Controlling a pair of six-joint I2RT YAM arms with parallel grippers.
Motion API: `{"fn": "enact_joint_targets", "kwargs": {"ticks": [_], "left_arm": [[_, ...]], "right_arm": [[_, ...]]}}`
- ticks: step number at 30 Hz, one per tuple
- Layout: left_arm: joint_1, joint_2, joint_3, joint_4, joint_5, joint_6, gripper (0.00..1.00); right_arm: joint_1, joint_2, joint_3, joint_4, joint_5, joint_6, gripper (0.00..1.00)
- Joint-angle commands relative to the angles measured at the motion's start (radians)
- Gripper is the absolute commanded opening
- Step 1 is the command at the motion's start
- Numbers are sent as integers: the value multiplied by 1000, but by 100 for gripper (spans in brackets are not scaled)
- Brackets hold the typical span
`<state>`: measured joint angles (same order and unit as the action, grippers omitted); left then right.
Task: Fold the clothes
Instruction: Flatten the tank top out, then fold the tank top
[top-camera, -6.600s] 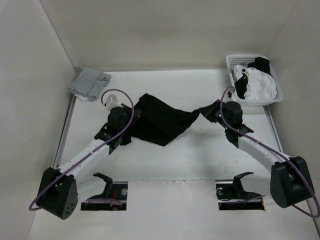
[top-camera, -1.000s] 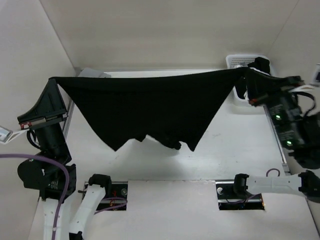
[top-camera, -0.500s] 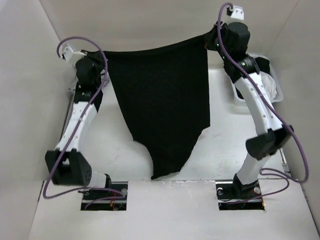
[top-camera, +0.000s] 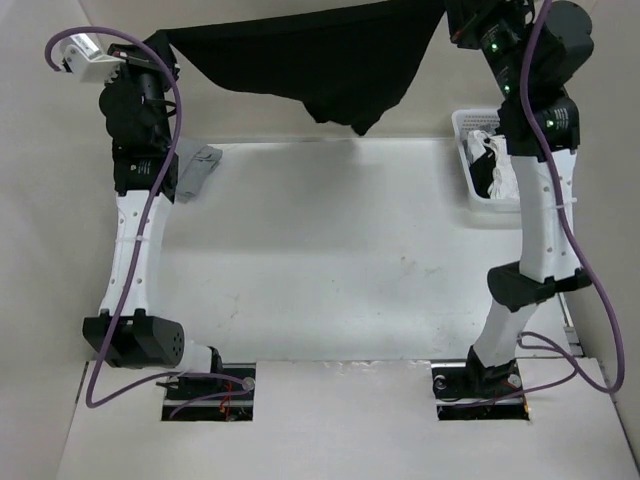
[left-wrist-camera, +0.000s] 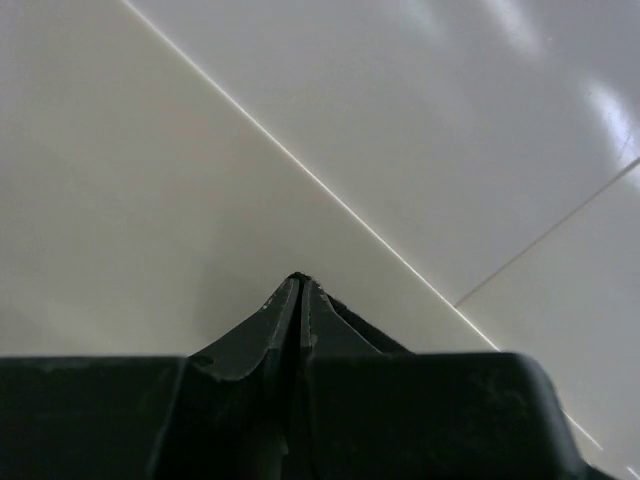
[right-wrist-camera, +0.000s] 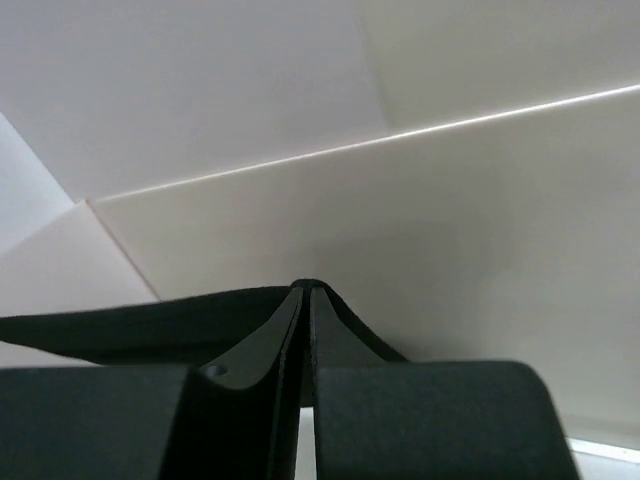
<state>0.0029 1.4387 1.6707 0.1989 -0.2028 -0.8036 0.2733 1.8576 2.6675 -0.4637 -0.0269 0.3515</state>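
The clothes (top-camera: 320, 60), one black garment, hang stretched high at the back of the top view, well above the table. My left gripper (top-camera: 165, 42) is shut on its left corner and my right gripper (top-camera: 452, 18) on its right corner. A loose point of cloth droops at the middle. In the left wrist view the left gripper (left-wrist-camera: 299, 280) has its jaws pressed together with a thin black edge of the clothes (left-wrist-camera: 360, 325) beside them. In the right wrist view the right gripper (right-wrist-camera: 306, 288) pinches the clothes (right-wrist-camera: 150, 325), which run off to the left.
A light grey cloth bundle (top-camera: 195, 170) lies at the table's back left, behind the left arm. A white basket (top-camera: 478, 165) of white and black laundry stands at the back right beside the right arm. Pale walls enclose the table (top-camera: 330, 250) on three sides.
Both arms have risen and reached toward the back wall, carrying the garment up. Its hanging point, which dangled near the table's front edge, now hangs short at the top.
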Motion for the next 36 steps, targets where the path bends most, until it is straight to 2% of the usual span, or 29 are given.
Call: {"fn": "enact_joint_targets", "kwargs": {"ticks": [1, 4, 9, 10, 13, 16, 19, 23, 26, 28, 30, 32, 36], "left_arm": [[13, -61, -29, 49, 14, 24, 1], [-2, -115, -147, 88, 9, 21, 1], [-92, -294, -490, 148, -49, 24, 1], [-108, -331, -552, 149, -61, 20, 1], [-174, -524, -808, 132, -92, 27, 1], [-217, -758, -1032, 30, -145, -8, 1], [-237, -972, -1126, -171, -164, -3, 2], [-246, -1230, -1216, -494, -159, -78, 2], [-252, -1333, -1237, -723, -164, -144, 2], [-246, -1377, -1237, -803, -171, -167, 2], [-232, -1387, -1232, -806, -178, -169, 2], [-221, -1323, -1220, -750, -178, -161, 2], [-214, -1073, -1204, -481, -178, -141, 2]], "right_arm": [[-24, -64, -97, -15, -33, 0, 6], [-27, -203, -399, 48, -28, -16, 5], [20, -568, -1105, 252, 10, 0, 6], [45, -627, -1198, 267, 28, 10, 6], [184, -843, -1511, 281, 126, 30, 6], [373, -1019, -1723, 215, 238, 82, 6], [563, -1161, -1871, 120, 315, 185, 6], [764, -1291, -2040, -5, 341, 374, 5], [913, -1321, -2120, -58, 354, 502, 4], [976, -1325, -2144, -61, 384, 565, 4], [1013, -1304, -2149, -41, 413, 592, 5], [987, -1255, -2138, 3, 424, 568, 5], [742, -1128, -2094, 170, 354, 430, 5]]}}
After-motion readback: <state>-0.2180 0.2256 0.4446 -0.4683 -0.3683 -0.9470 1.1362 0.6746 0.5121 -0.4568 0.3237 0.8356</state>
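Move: Both raised grippers still pinch the tank top's hem corners, with the rest hanging between them. The bare middle of the table lies about 18 cm back, 25 cm right and 57 cm below the left hand, and some 17 cm back, 23 cm left and 63 cm below the right. The grey clothes lie 3 cm ahead, 5 cm left and 55 cm under the left hand; the white basket is 4 cm ahead, 20 cm right and 57 cm below the right. Swing both grippers down and back together towards the near edge of the table, keeping both hem corners pinched so the tank top is laid out ahead of them. Sink the left about 37 cm and the right about 50 cm, tipping the fingers downward and easing the right inward to the left; finish with a slight forward return. ##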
